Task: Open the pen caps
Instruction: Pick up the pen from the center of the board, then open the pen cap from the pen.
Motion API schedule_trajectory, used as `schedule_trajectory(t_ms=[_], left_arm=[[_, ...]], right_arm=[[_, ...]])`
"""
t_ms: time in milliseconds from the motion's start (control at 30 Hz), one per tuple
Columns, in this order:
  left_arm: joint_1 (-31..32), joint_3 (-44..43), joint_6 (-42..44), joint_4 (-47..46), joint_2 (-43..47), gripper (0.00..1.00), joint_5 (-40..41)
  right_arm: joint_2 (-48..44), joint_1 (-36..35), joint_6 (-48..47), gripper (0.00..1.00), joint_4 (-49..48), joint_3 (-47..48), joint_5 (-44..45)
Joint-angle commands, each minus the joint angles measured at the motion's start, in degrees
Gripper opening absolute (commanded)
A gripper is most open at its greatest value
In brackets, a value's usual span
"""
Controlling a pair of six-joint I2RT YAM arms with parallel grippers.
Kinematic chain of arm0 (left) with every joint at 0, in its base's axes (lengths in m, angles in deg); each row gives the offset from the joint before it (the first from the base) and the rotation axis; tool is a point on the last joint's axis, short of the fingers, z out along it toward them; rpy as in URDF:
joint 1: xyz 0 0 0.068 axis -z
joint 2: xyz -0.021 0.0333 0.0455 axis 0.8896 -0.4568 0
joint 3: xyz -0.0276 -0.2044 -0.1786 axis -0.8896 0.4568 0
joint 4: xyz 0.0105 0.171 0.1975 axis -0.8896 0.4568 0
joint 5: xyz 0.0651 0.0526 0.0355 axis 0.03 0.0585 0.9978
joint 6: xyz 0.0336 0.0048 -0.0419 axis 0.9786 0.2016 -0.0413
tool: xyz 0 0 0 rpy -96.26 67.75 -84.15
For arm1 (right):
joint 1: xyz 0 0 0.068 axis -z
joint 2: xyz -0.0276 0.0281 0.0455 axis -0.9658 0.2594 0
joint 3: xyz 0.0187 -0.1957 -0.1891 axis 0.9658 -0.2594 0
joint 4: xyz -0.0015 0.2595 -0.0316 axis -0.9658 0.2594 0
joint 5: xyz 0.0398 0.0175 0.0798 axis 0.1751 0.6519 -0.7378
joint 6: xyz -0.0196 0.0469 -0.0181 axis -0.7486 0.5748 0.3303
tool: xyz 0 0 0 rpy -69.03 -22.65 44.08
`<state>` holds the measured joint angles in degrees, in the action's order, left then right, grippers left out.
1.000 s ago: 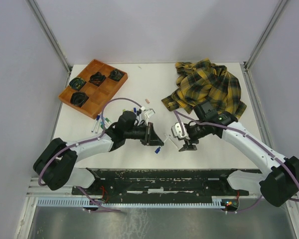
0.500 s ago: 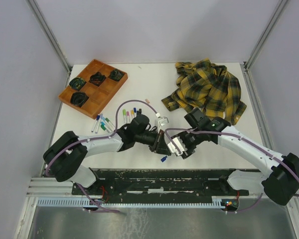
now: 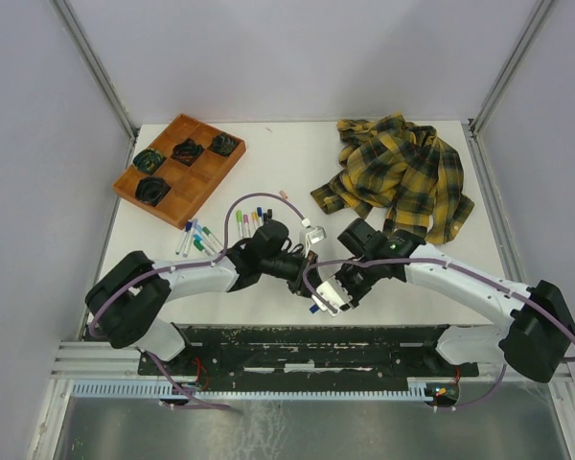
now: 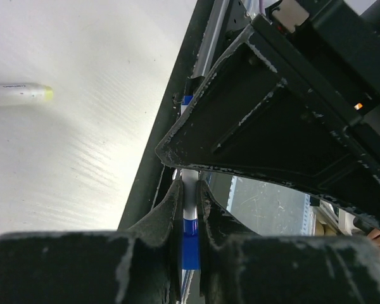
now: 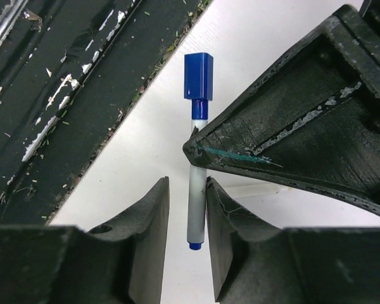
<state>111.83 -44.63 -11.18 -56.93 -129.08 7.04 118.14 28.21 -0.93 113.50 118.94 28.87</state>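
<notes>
My left gripper (image 3: 307, 278) is shut on a white marker with a blue cap (image 3: 314, 308) near the table's front edge. In the left wrist view the fingers (image 4: 175, 209) pinch the marker (image 4: 190, 235). My right gripper (image 3: 326, 293) meets it from the right. In the right wrist view its jaws stand open on either side of the white barrel (image 5: 196, 202), with a gap on the left side. The blue cap (image 5: 198, 76) sticks out beyond the fingertips. More capped markers (image 3: 251, 218) lie in rows behind the left arm.
An orange tray (image 3: 203, 177) with dark items stands at the back left. A yellow plaid shirt (image 3: 398, 172) lies at the back right. Another group of markers (image 3: 196, 238) lies left of the arm. A yellow-tipped marker (image 4: 19, 94) lies on the table. The black front rail (image 3: 297, 345) runs close below the grippers.
My left gripper moved right with the marker. My right gripper turned and lowered to meet it, and its open jaws now straddle the barrel.
</notes>
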Motion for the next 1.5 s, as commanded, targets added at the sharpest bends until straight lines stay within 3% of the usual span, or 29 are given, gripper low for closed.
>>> schedule_trajectory(t_ms=[0,233,367,533,633,900,1133,1233,1467], left_arm=[[0.44,-2.12,2.34,-3.69,0.13,0.03,-2.57],[0.42,-1.17,1.79,-5.39,1.31,0.03,-2.50],[0.45,0.04,1.59,-6.30,3.41,0.18,-0.83],[0.36,2.32,2.25,-7.02,7.69,0.43,2.09],[0.30,4.81,2.33,-8.53,12.84,0.53,6.27],[0.04,11.04,1.73,-10.44,28.86,0.61,25.50],[0.01,22.23,-8.96,-31.70,39.54,0.87,43.44],[0.03,25.14,-12.75,-37.05,41.67,0.90,46.81],[0.06,26.26,-25.02,-37.63,41.18,0.86,53.77]], right_arm=[[0.69,-1.07,-0.51,0.35,-0.12,1.18,1.78],[0.94,-1.59,0.51,0.16,0.32,2.11,2.00],[0.63,-1.61,2.15,0.00,0.97,3.53,1.90],[-0.67,-0.63,5.11,0.00,1.73,5.06,1.12],[-1.73,1.09,5.57,0.00,2.98,5.73,-1.90],[-4.44,5.49,9.19,0.00,4.59,7.53,-8.50],[-4.17,9.34,23.50,0.00,3.46,11.71,-15.72],[-3.19,10.91,33.57,0.00,0.17,13.06,-17.10],[-1.49,12.79,51.60,0.00,-8.24,13.19,-19.10]])
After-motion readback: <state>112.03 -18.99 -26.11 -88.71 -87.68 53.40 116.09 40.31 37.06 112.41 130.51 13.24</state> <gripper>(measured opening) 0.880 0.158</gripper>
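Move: The left hand still holds the blue pen near its cap side, its middle roughly 1 cm ahead and 1 cm to the right of that hand. For the right hand, open around the pen's tail, the middle lies about 2 cm back and 2 cm left, about level. The white pen on the board lies some 3 cm ahead of the right hand, 0 cm sideways, 8 cm below; the marker row about 15 cm ahead, 21 cm left. Right fingers pinch the pen's tail; left opens, backing some 15 cm up and left; right lifts 10 cm. ##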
